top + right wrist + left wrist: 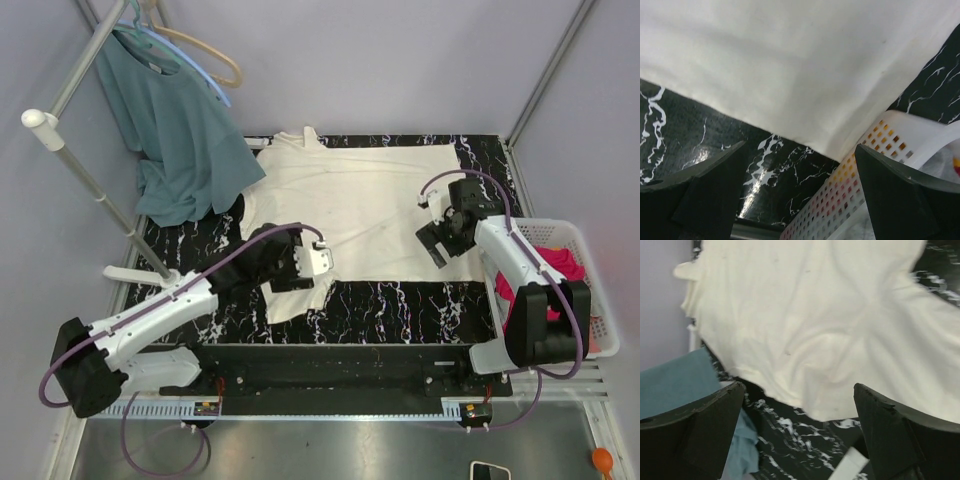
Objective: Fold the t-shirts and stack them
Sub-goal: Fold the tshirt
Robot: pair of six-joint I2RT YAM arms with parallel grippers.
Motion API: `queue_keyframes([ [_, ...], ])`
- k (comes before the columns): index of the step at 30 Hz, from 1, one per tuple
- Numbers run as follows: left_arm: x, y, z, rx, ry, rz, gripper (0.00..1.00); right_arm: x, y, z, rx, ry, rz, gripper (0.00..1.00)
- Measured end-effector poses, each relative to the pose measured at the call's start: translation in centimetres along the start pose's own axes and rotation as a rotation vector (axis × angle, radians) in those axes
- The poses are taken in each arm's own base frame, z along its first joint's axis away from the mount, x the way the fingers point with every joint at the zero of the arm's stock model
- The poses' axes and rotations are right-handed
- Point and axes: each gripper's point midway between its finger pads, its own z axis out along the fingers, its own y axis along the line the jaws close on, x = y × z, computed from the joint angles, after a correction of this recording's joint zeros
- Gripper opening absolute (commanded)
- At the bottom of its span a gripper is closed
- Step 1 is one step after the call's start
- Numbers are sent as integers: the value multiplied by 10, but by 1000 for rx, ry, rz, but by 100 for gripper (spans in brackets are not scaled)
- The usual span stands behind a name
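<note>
The cream t-shirt (370, 200) lies spread flat on the black marble table (420, 305), one sleeve hanging toward the near edge. My left gripper (290, 262) hovers over that sleeve, open; in the left wrist view the cream t-shirt (815, 315) fills much of the frame, its sleeve edge just ahead of the left gripper (797, 390), with nothing between the fingers. My right gripper (438, 240) is open above the shirt's right edge; the right wrist view shows the cream cloth (790, 60) ahead of the empty right gripper (801, 147). The magenta-pink t-shirt (562, 262) lies bunched in the basket.
A white perforated basket (600, 290) stands at the table's right edge, its wall (880, 150) close to my right fingers. A teal shirt (180, 130) hangs from a rack at back left, its tail (675, 385) draping onto the table by my left gripper.
</note>
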Motion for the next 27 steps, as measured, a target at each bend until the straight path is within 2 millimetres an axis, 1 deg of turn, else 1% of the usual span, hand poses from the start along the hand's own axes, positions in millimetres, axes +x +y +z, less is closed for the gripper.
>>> queue_keyframes([
  [1, 0, -13, -2, 34, -5, -10, 98, 8, 4, 0, -7, 11, -4, 96],
  [3, 7, -33, -3, 88, 14, -26, 97, 19, 10, -1, -15, 24, -8, 96],
  [5, 19, -49, 0, 125, 46, -34, 97, 26, 14, -1, -19, 31, -9, 95],
  [7, 37, -70, 2, 177, 95, -31, 97, 32, 17, 0, -23, 41, -9, 95],
  [9, 50, -88, 2, 228, 126, -18, 97, 38, 18, 2, -20, 56, -9, 95],
  [11, 57, -103, 3, 268, 142, -7, 97, 41, 18, 3, -19, 65, -10, 95],
  [17, 71, -134, 5, 362, 165, 12, 98, 40, 18, 4, -12, 61, -2, 95],
  [23, 72, -147, 5, 404, 149, 20, 98, 40, 18, 7, -11, 59, 5, 95],
  [27, 78, -153, 5, 420, 158, 30, 97, 42, 19, 8, -12, 62, 10, 95],
])
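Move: The tip corner of the cream t-shirt's near sleeve lies about 14 cm back and 3 cm left of the left hand, some 18 cm below it; the end of the white stand foot is roughly 7 cm left of that corner and 7 cm farther out. The shirt's near hem corner sits about 6 cm back, 7 cm right and 10 cm below the right hand, with the middle of the basket some 17 cm right of that corner and 2 cm nearer. The near sleeve is what the left hand comes down to: it sinks about 13 cm while drawing back some 10 cm and slightly left, tipping its fingers down by roughly 25 degrees and slowing as it nears the cloth. The right hand eases about 4 cm back and a little down towards the hem corner, then hovers. Both grippers stay wide open and no contact with the shirt can be seen. ##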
